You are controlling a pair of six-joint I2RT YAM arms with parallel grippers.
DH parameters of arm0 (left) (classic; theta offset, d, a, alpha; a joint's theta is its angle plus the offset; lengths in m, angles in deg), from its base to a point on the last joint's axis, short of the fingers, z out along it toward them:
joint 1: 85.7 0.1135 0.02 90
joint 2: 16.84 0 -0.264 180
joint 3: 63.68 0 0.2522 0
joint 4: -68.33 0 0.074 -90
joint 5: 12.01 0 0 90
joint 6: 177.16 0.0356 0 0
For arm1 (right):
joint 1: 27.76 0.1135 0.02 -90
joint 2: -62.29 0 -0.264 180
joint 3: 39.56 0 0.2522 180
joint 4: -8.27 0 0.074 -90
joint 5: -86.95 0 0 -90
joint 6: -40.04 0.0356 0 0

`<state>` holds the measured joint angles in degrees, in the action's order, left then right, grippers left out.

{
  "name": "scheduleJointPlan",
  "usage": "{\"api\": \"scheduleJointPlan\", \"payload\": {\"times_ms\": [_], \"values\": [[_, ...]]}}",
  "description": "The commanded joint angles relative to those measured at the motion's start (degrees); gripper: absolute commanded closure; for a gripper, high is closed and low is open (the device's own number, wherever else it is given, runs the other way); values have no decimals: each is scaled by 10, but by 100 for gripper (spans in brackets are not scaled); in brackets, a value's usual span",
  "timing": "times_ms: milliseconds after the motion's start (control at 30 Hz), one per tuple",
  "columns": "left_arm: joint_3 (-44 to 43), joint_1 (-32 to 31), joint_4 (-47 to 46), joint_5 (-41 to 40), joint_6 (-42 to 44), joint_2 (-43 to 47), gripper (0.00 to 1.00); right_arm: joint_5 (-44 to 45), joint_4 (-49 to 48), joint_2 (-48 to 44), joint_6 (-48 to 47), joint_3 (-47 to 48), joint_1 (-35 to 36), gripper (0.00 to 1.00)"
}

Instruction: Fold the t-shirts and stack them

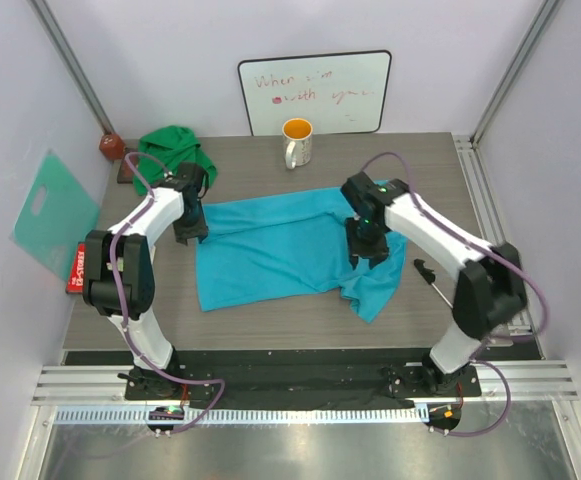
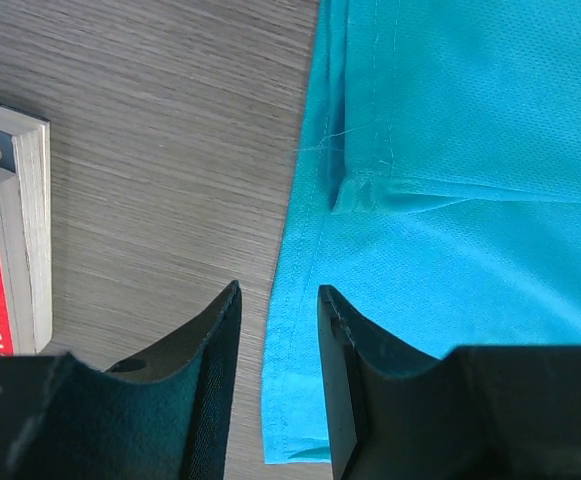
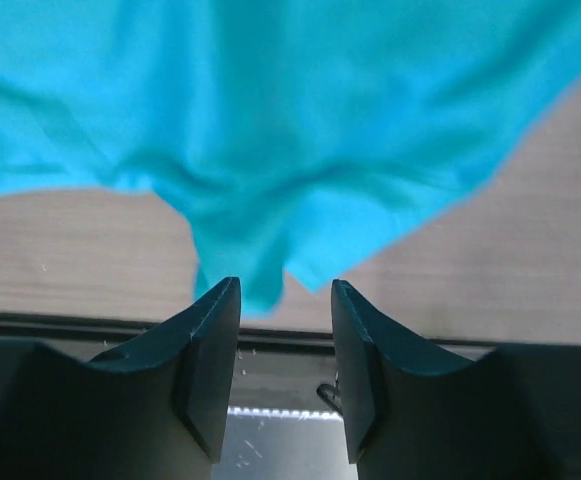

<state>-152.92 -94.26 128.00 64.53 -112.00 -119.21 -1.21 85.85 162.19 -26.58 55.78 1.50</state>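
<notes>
The turquoise-blue t-shirt (image 1: 270, 255) lies spread across the middle of the table, with its right end rumpled and folded under. The green t-shirt (image 1: 175, 150) sits bunched at the back left. My left gripper (image 1: 190, 232) hovers over the turquoise shirt's left edge. In the left wrist view the left gripper (image 2: 278, 300) is open, and the shirt's hem (image 2: 300, 330) and bare table show in the gap. My right gripper (image 1: 367, 250) is above the shirt's right part. In the right wrist view the right gripper (image 3: 285, 290) is open and empty, and blurred turquoise cloth (image 3: 300, 120) hangs just beyond its tips.
A white mug (image 1: 297, 142) with an orange inside stands at the back, in front of a whiteboard (image 1: 315, 92). A mint-teal plastic sheet (image 1: 55, 213) leans at the left wall, above a red book (image 1: 77, 268). A thin black tool (image 1: 432, 280) lies at the right.
</notes>
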Motion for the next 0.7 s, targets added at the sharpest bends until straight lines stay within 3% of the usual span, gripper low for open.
{"api": "scheduleJointPlan", "payload": {"times_ms": [0, 233, 667], "values": [[-13, -1, -15, 24, 1, -3, 63, 39, -23, -129, 70, -106, -7, 52], [-28, -1, -8, 36, -4, -13, 63, -33, -43, -190, 114, -236, -6, 52], [-8, -1, -6, 31, 1, 1, 64, -62, -131, -178, 112, -339, -6, 51]]}}
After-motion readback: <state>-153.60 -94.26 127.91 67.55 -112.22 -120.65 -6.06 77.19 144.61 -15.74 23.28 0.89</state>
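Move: The near hem corner of the blue t-shirt lies about 10 cm back from the right hand, 3 cm right and 8 cm below. The shirt's bunched fold sits 5 cm back and 4 cm left of the hand, the black-tipped rod some 17 cm right and 3 cm back, all on the table. From the left hand that corner is roughly 18 cm back and 43 cm right. The right hand draws back about 11 cm and sinks some 6 cm towards the near hem corner, fingers open. ##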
